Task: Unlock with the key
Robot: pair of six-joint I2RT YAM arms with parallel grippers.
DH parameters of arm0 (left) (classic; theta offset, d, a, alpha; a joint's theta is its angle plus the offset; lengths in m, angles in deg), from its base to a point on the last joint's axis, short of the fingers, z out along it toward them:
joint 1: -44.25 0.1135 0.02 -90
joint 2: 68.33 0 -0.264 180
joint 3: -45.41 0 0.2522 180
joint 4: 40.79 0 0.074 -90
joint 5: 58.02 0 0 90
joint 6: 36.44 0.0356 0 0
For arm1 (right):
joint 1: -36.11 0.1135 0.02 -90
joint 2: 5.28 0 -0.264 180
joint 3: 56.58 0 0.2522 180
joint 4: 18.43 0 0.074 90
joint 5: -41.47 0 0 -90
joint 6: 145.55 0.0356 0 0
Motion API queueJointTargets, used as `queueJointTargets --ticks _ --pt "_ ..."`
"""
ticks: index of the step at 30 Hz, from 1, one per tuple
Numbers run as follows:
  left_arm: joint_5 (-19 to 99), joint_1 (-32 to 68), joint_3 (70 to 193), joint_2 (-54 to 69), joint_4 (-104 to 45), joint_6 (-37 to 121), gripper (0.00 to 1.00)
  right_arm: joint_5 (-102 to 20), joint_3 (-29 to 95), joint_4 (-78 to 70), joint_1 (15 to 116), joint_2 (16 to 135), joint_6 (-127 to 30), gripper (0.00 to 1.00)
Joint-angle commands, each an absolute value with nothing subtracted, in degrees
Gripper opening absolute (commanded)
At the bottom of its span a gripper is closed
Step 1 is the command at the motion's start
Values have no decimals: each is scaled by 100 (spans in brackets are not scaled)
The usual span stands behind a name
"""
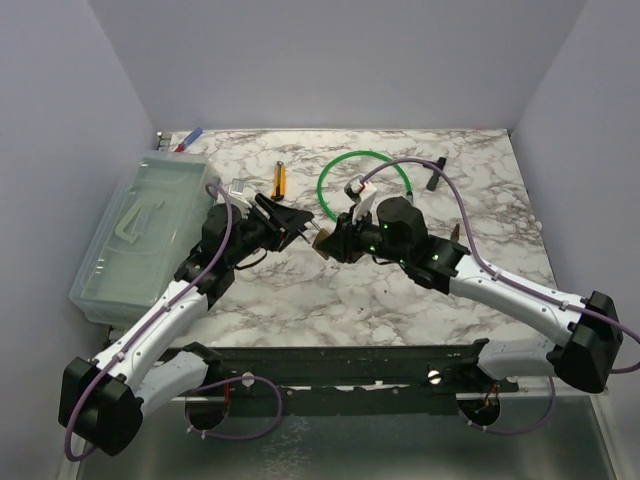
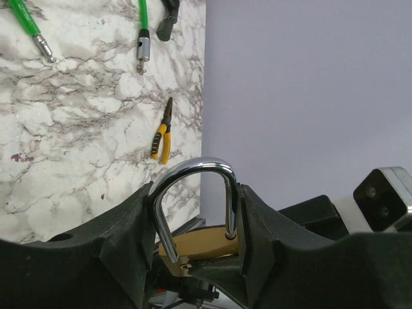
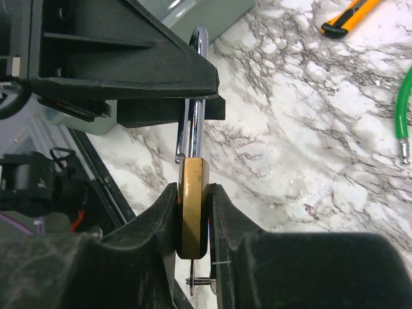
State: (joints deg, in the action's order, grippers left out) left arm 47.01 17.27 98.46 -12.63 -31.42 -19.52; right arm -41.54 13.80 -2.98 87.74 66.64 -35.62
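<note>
A small brass padlock (image 3: 193, 212) with a chrome shackle (image 2: 193, 168) hangs in the air between both arms over the middle of the table (image 1: 322, 240). My left gripper (image 2: 193, 196) is shut on the shackle, one finger outside each leg. One shackle leg ends free, just above the body (image 3: 181, 156). My right gripper (image 3: 193, 193) is shut on the flat sides of the brass body. The key (image 3: 192, 280), thin and silvery with a small ring, sticks out of the underside of the body, between the right fingers. In the top view the two grippers, left (image 1: 296, 228) and right (image 1: 330, 240), meet tip to tip.
A green cable loop (image 1: 362, 185) with metal ends lies behind the grippers, a black T-shaped tool (image 1: 435, 172) beyond it. A yellow-black utility knife lies at the back centre. A clear plastic lidded box (image 1: 140, 235) fills the left side. The walls stand close all round.
</note>
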Motion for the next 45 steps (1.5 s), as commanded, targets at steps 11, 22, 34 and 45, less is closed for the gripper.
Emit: queueJointTargets --ticks 11,22,34,45 --pt "5017 1674 10023 -1061 -2258 -1974 41 -4398 2166 273 8805 7050 -4684 0" --pt "5083 1675 10110 -1006 -2211 -1910 53 -4522 2009 366 8814 7067 -4679 0" --pt "5142 1671 10223 -1019 -2160 -1875 70 -4492 1852 273 8814 7166 -4523 0" --pt "5097 1675 10212 -1073 -2141 -1662 77 -4347 1741 139 8814 7051 -4315 0"
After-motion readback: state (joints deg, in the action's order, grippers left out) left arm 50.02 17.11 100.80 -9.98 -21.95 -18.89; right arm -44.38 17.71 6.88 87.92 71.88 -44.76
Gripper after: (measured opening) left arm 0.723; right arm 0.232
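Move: The left fingers still pinch the unlocked shackle, with the padlock body about 2 cm back, 3 cm right and 2 cm below. The right fingertips already hold that body, with the key under it some 2 cm back and 2 cm to the hand's right. From the left hand, the green hose's near tip lies roughly 7 cm ahead, 8 cm right, and the orange knife 20 cm ahead, 7 cm left, both about 18 cm below. Down together go both hands, the left about 3 cm and the right some 4 cm, tips dipping (left about 10 degrees, right 15), as the left keeps its pinch on the shackle and the right its grip on the body. With most of the descent done, the left fingers open, let go of the shackle and ease back about a centimetre. ##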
